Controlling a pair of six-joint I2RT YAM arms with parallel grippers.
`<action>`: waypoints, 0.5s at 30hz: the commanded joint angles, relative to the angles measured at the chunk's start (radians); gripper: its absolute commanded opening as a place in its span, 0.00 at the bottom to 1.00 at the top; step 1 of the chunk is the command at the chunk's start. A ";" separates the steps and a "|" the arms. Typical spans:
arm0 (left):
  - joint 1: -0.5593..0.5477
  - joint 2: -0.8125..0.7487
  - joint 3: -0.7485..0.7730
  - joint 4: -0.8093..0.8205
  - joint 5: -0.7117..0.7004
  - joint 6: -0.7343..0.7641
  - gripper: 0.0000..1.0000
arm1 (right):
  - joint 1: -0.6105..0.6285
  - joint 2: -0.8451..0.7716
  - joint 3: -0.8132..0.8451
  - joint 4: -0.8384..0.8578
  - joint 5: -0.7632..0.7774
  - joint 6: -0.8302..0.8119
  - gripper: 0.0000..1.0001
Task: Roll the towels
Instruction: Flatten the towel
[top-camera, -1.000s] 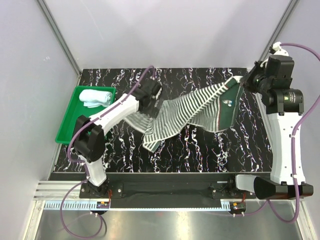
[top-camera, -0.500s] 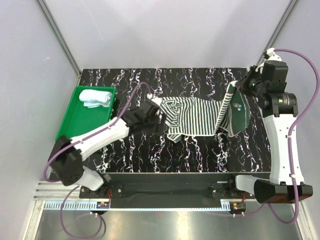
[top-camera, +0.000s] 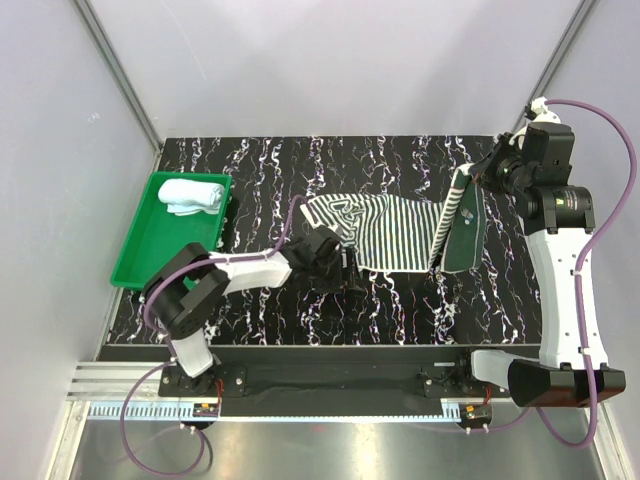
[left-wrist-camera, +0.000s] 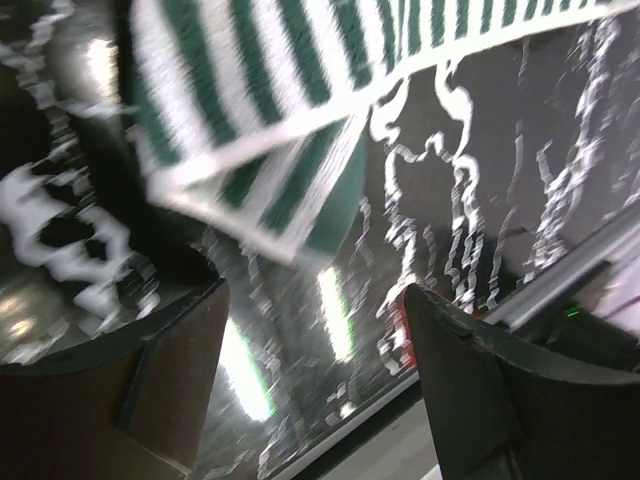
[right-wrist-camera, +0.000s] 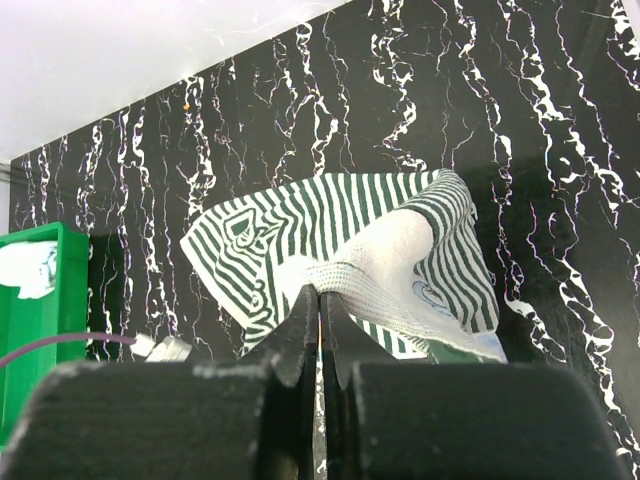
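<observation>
The striped towel (top-camera: 395, 232) lies spread mid-table with its right edge lifted. My right gripper (top-camera: 468, 188) is shut on that raised edge; the right wrist view shows the jaws (right-wrist-camera: 320, 295) pinching a fold of the striped towel (right-wrist-camera: 330, 225). Low beside the towel's near-left corner is my left gripper (top-camera: 347, 270). It stands open in the left wrist view (left-wrist-camera: 315, 335), with only tabletop between its fingers and the towel's corner (left-wrist-camera: 270, 140) just beyond them. The light blue towel (top-camera: 192, 195) lies bunched in the green tray (top-camera: 135, 262).
The green tray (right-wrist-camera: 40, 320) sits at the table's left edge. The black marbled table (top-camera: 400, 310) ends in a metal rail along the near side. Frame posts and pale walls close in the back and both sides.
The left arm swung from the towel's far-left side to its near-left corner. The towel, stretched in the air before, has sunk and now lies mostly flat. The right gripper lowered slightly.
</observation>
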 joint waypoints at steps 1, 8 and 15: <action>-0.001 0.046 -0.004 0.180 0.059 -0.135 0.74 | 0.004 -0.033 0.009 0.043 -0.001 -0.016 0.00; -0.001 0.079 -0.015 0.172 -0.015 -0.177 0.66 | 0.002 -0.033 0.012 0.032 -0.001 -0.025 0.00; -0.001 0.099 -0.011 0.155 -0.068 -0.183 0.42 | 0.002 -0.039 0.009 0.029 0.000 -0.025 0.00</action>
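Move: The striped towel's near left corner is right at the left fingertips, about 2 cm to their right, 2 cm ahead and some 3 cm lower. The towel's far left corner lies roughly 15 cm ahead and 10 cm left of this hand, at about the same low level. The green tray's middle is some 38 cm left and 10 cm ahead. From the right hand, which grips the raised far end, the near left corner is about 24 cm left, 10 cm back and 34 cm down. Rightward by about 2 cm, easing forward and down a little over 1 cm each, the left hand brings its open fingers around the near left corner. It turns slightly counter-clockwise while the fingers narrow from about three-quarters open to under half, not yet shut. The right hand stays put, keeping its pinch on the raised end. ##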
